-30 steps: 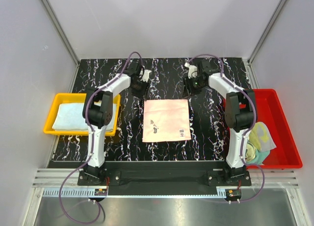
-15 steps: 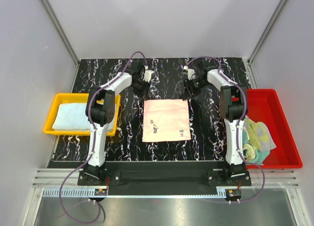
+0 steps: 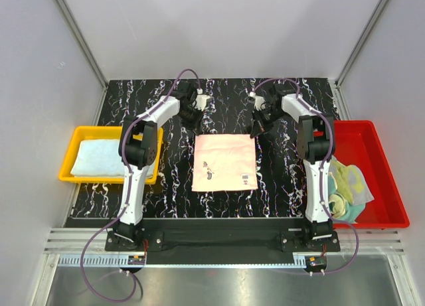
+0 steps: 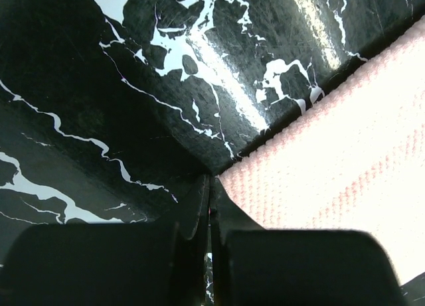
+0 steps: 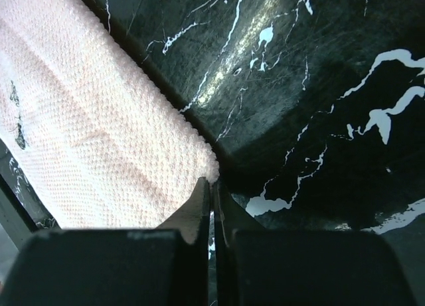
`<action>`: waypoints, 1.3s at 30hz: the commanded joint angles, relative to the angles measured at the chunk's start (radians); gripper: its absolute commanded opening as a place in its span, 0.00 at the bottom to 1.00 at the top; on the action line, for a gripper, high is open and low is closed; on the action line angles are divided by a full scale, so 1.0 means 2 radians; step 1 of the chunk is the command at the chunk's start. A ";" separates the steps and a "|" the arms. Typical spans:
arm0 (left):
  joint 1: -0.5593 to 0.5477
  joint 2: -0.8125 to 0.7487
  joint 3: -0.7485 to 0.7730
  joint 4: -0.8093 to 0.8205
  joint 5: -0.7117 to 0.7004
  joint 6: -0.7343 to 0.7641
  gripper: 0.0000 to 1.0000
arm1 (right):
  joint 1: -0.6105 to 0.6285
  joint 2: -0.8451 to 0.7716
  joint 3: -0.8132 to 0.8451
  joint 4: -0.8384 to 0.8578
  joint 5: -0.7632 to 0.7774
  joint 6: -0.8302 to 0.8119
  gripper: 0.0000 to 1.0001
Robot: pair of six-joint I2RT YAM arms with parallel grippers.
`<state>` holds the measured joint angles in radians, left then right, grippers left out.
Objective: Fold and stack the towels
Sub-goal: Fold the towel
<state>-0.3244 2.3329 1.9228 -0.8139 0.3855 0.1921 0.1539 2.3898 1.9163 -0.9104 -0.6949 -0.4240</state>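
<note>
A pale pink towel (image 3: pixel 224 162) with small dark marks lies flat in the middle of the black marbled table. My left gripper (image 3: pixel 193 125) is down at its far left corner. In the left wrist view the jaws (image 4: pixel 211 181) are shut, with the corner of the pink towel (image 4: pixel 345 153) just beside their tips. My right gripper (image 3: pixel 254 129) is down at the far right corner. In the right wrist view it (image 5: pixel 211 183) is shut on the tip of the pink towel (image 5: pixel 86 133). A folded light blue towel (image 3: pixel 96 156) lies in the yellow tray.
The yellow tray (image 3: pixel 109 129) stands at the table's left edge. The red tray (image 3: pixel 368 143) stands at the right edge and holds a crumpled heap of yellow-green and blue towels (image 3: pixel 348 190). Grey walls close in the back and sides.
Both grippers have closed from partly open to shut at the pink towel's far corners. Both wrists shifted slightly inward toward those corners. The towel has not moved.
</note>
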 commanded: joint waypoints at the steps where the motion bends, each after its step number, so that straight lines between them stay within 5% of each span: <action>1: 0.002 -0.004 0.016 -0.005 -0.002 0.012 0.00 | -0.003 -0.017 -0.003 0.026 0.030 -0.018 0.00; 16: 0.003 -0.131 -0.053 0.056 -0.033 0.025 0.00 | -0.006 -0.149 -0.137 0.200 0.023 -0.063 0.00; 20: 0.005 -0.125 -0.058 0.078 -0.038 0.019 0.00 | -0.006 -0.138 -0.116 0.174 0.012 -0.064 0.00; 28: 0.007 -0.024 0.026 0.021 0.015 -0.001 0.26 | -0.005 -0.107 -0.097 0.146 -0.002 -0.063 0.00; 39: 0.010 0.029 0.059 -0.009 0.033 0.027 0.39 | -0.005 -0.095 -0.085 0.142 -0.003 -0.063 0.00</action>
<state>-0.3103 2.3604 1.9808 -0.7929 0.4137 0.2157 0.1482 2.1948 1.6966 -0.6262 -0.6750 -0.5346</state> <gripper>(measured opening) 0.386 0.013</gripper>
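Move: The pink towel lies flat and open, both far corners already pinched in shut fingers. Its middle is some 10 cm back and 10 cm to the right of the left hand, and about 10 cm back and 10 cm to the left of the right hand, a centimetre below both. The yellow bin sits roughly 31 cm left and 8 cm back of the left hand; the red bin is around 35 cm right and 14 cm back of the right hand. The towel's far edge is pulled up and slightly forward by its two pinched corners: the left hand rises about 8 cm, then sinks almost to its old height some 2 cm farther forward, opening on the way down and letting go of its corner. The right hand climbs 5 cm and settles back a little, swinging its fingertips forward some 20 degrees and keeping its grip. ##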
